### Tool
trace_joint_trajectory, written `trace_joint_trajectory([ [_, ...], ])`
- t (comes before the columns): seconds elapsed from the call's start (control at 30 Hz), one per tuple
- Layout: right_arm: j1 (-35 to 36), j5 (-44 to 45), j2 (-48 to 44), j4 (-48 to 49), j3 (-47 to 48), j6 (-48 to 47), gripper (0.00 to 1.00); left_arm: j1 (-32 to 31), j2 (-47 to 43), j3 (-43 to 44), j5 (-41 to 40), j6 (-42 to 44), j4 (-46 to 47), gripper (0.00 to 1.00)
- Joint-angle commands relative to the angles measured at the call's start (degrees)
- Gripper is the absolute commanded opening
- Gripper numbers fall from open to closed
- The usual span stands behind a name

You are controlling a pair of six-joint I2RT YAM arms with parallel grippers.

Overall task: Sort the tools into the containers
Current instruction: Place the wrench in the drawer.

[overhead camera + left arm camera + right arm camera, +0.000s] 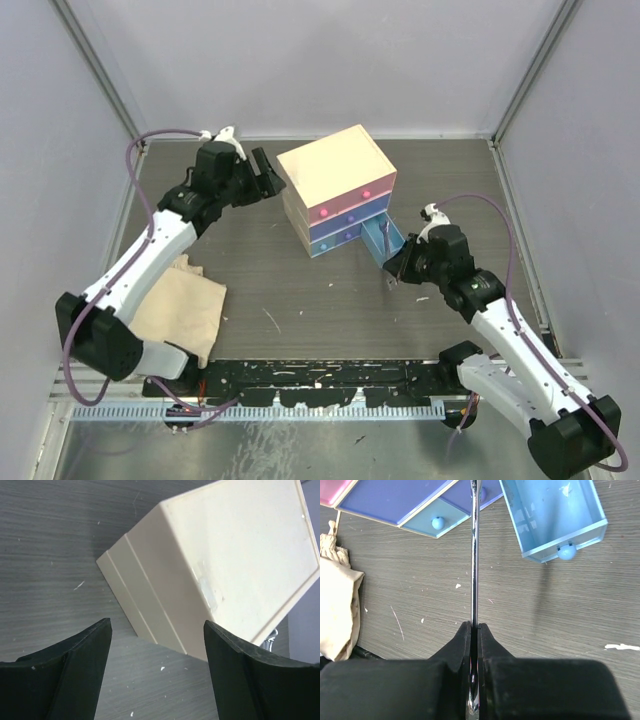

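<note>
My right gripper [474, 625] is shut on a silver wrench [474, 555], seen edge-on as a thin bright bar pointing toward the chest. In the top view this gripper [392, 272] hovers just in front of the pulled-out blue drawer [383, 240], whose inside [552, 515] looks empty. The cream chest [335, 190] shows pink [345, 205] and purple [390, 500] drawer fronts that are pushed in. My left gripper [268, 178] stands open at the chest's back left side. Only bare table lies between its fingers [85, 670], with the chest's cream top [240, 545] just beyond them.
A crumpled beige cloth [180, 305] lies at the front left under the left arm. A thin pale scratch marks the dark table in front of the chest. A black strip [320, 375] runs along the near edge. Grey walls enclose three sides.
</note>
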Motion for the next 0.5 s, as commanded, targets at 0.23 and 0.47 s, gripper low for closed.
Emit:
trace_joint_trajectory([
  [0.23,-11.22,-14.41,8.69,-3.05,10.71,-6.49,0.0,2.89,15.13,17.71,2.59,7.01,-6.77,0.77],
  [0.47,-16.02,-20.63,14.86,-3.13,12.97,-8.41,0.0,3.15,17.62,17.66,3.95,7.39,-4.84,0.77],
])
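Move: The right hand holds the wrench in shut fingers. The pulled-out blue drawer lies about 10 cm ahead of it, level sideways and some 11 cm below; the cabinet's middle is about 17 cm ahead, 13 cm to the left and 6 cm below. From the empty left hand the cabinet's middle is roughly 5 cm ahead, 15 cm to the right and 15 cm below; the drawer is about 4 cm back, 29 cm right and 22 cm below. Reach the open left gripper about 6 cm forward and slightly down to the cabinet's upper left edge, then hold it there. Keep the wrench pinched in the right fingers and ease it some 3 cm forward and 2 cm right towards the drawer, rising about 1 cm before sinking back level, while tipping the fingers down about 10 degrees. ##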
